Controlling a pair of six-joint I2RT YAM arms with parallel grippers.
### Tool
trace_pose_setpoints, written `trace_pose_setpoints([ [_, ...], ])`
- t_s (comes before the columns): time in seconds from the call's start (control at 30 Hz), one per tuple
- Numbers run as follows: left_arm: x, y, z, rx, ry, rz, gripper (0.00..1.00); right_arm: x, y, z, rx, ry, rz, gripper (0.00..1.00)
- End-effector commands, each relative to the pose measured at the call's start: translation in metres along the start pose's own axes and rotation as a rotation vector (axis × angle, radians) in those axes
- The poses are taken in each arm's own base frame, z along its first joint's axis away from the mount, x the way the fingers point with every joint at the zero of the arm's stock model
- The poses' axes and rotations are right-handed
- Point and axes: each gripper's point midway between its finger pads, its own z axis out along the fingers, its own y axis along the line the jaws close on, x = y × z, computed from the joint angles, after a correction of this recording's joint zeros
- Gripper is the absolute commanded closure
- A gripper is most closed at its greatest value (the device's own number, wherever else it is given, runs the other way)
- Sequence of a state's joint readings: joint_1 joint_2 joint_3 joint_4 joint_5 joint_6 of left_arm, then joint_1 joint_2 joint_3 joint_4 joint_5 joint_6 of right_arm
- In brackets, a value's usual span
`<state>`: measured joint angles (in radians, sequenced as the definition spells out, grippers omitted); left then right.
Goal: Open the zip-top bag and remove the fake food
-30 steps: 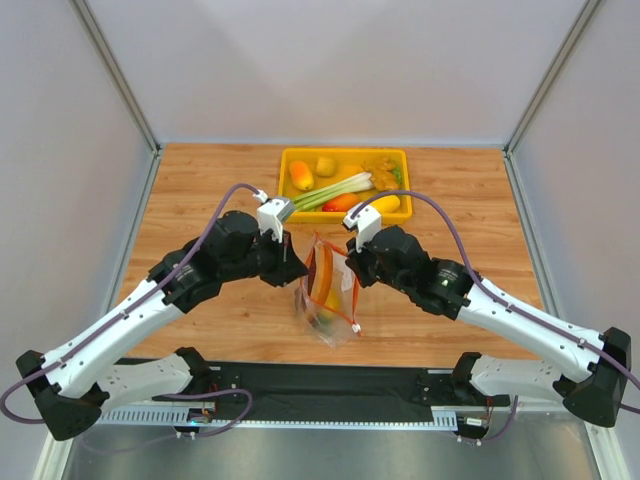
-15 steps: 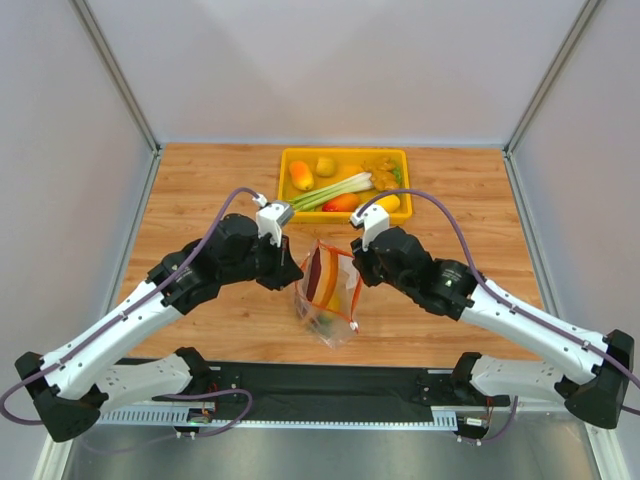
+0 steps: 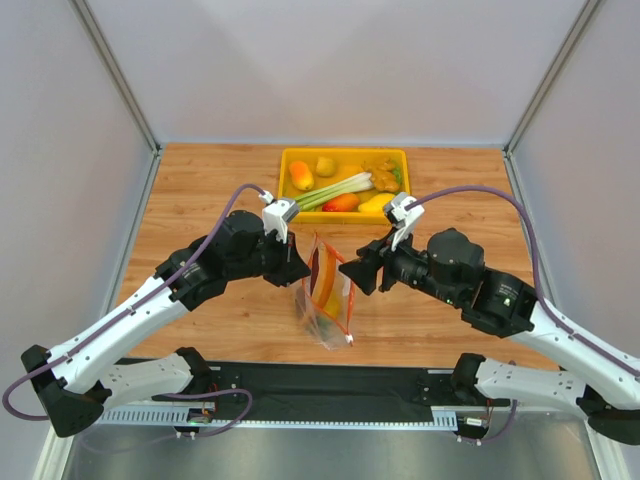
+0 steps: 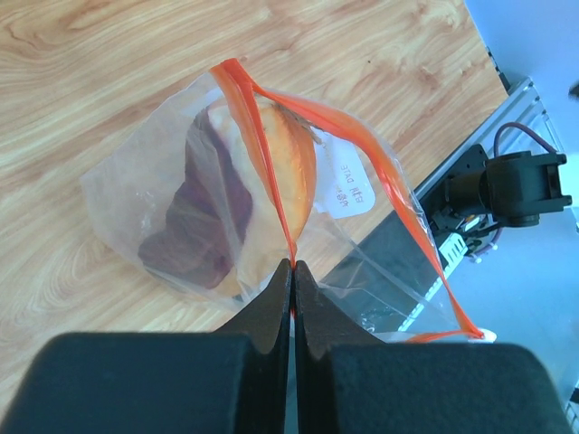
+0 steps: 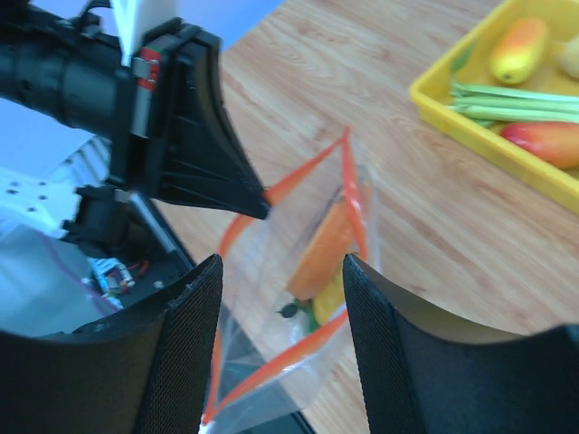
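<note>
The zip-top bag point(image 3: 326, 300) hangs open at the table's middle, its red-orange zip strip point(image 4: 262, 154) spread into a loop. My left gripper point(image 4: 291, 266) is shut on one side of the strip and holds the bag up point(image 3: 299, 268). My right gripper point(image 5: 280, 271) is open and empty, just right of and above the bag's mouth point(image 3: 360, 275), not touching it. Fake food lies inside the bag: a dark maroon meat slice point(image 4: 204, 226), an orange piece point(image 5: 324, 249), a yellow piece point(image 5: 331, 294) and a green bit. The white slider tab point(image 3: 349, 341) sits at the strip's near end.
A yellow tray point(image 3: 345, 152) at the back middle holds a green-and-white leek point(image 3: 335, 190), a mango-like piece point(image 5: 517, 50) and other toy food. Bare wooden table lies left and right of the bag. The black base rail runs along the near edge.
My right gripper has let go of the strip, opened and drawn back to the right. The bag's mouth now stays spread, held only by my left gripper.
</note>
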<state>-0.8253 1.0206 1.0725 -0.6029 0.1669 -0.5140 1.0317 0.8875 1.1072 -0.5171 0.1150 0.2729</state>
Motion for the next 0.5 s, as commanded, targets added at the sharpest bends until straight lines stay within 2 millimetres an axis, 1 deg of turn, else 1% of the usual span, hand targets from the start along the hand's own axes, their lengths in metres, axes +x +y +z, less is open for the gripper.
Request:
trace_pose_setpoints([
  [0.0,-0.011,-0.01,-0.002,0.034,-0.034,-0.001,1.0,0.0,0.035,0.013,-0.155,0.02,0.099,0.43],
  [0.03,-0.01,-0.01,-0.002,0.035,-0.033,0.0,1.0,-0.001,0.041,0.017,-0.181,0.014,0.119,0.43],
  [0.07,-0.011,-0.011,-0.003,0.037,-0.034,0.0,1.0,0.009,0.048,0.02,-0.214,0.044,0.144,0.44],
  [0.13,-0.011,-0.011,-0.003,0.038,-0.035,0.0,1.0,0.017,0.056,0.029,-0.246,0.072,0.166,0.44],
  [0.2,-0.011,-0.01,-0.003,0.036,-0.034,0.001,1.0,0.032,0.057,0.039,-0.236,0.114,0.19,0.44],
  [0.3,-0.01,-0.01,-0.003,0.037,-0.034,0.001,1.0,0.046,0.049,0.049,-0.188,0.139,0.21,0.44],
  [0.33,-0.009,-0.01,-0.003,0.038,-0.032,0.001,1.0,0.05,0.043,0.051,-0.15,0.145,0.206,0.44],
  [0.4,-0.009,-0.01,-0.003,0.039,-0.033,0.0,1.0,0.053,0.033,0.052,-0.1,0.152,0.196,0.44],
  [0.43,-0.008,-0.01,-0.003,0.039,-0.03,0.001,1.0,0.055,0.023,0.052,-0.047,0.153,0.182,0.44],
  [0.47,-0.009,-0.01,-0.003,0.04,-0.029,0.001,1.0,0.055,0.02,0.051,-0.03,0.152,0.177,0.44],
])
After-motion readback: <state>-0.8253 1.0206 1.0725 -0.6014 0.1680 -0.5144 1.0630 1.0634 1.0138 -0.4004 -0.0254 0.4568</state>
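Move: Wide open, the right gripper hovers beside the bag's mouth; the orange food inside lies about 7 cm to its left, 4 cm farther out and 15 cm below. The yellow food is roughly 5 cm left, level fore and aft, 16 cm below; the purple food is some 9 cm left, 6 cm ahead and equally low. From the left gripper, pinching the near-left rim, the orange food is about 4 cm right, 3 cm ahead and 9 cm below. Swinging left across the bag's right rim, the right hand then sinks over the mouth towards the food, ending about 5.5 cm farther left and 7 cm lower, with a slight drift back. Its fingers stay open while the wrist tips them some 15 degrees downward; the left hand holds still and keeps its pinch on the orange zip rim. ##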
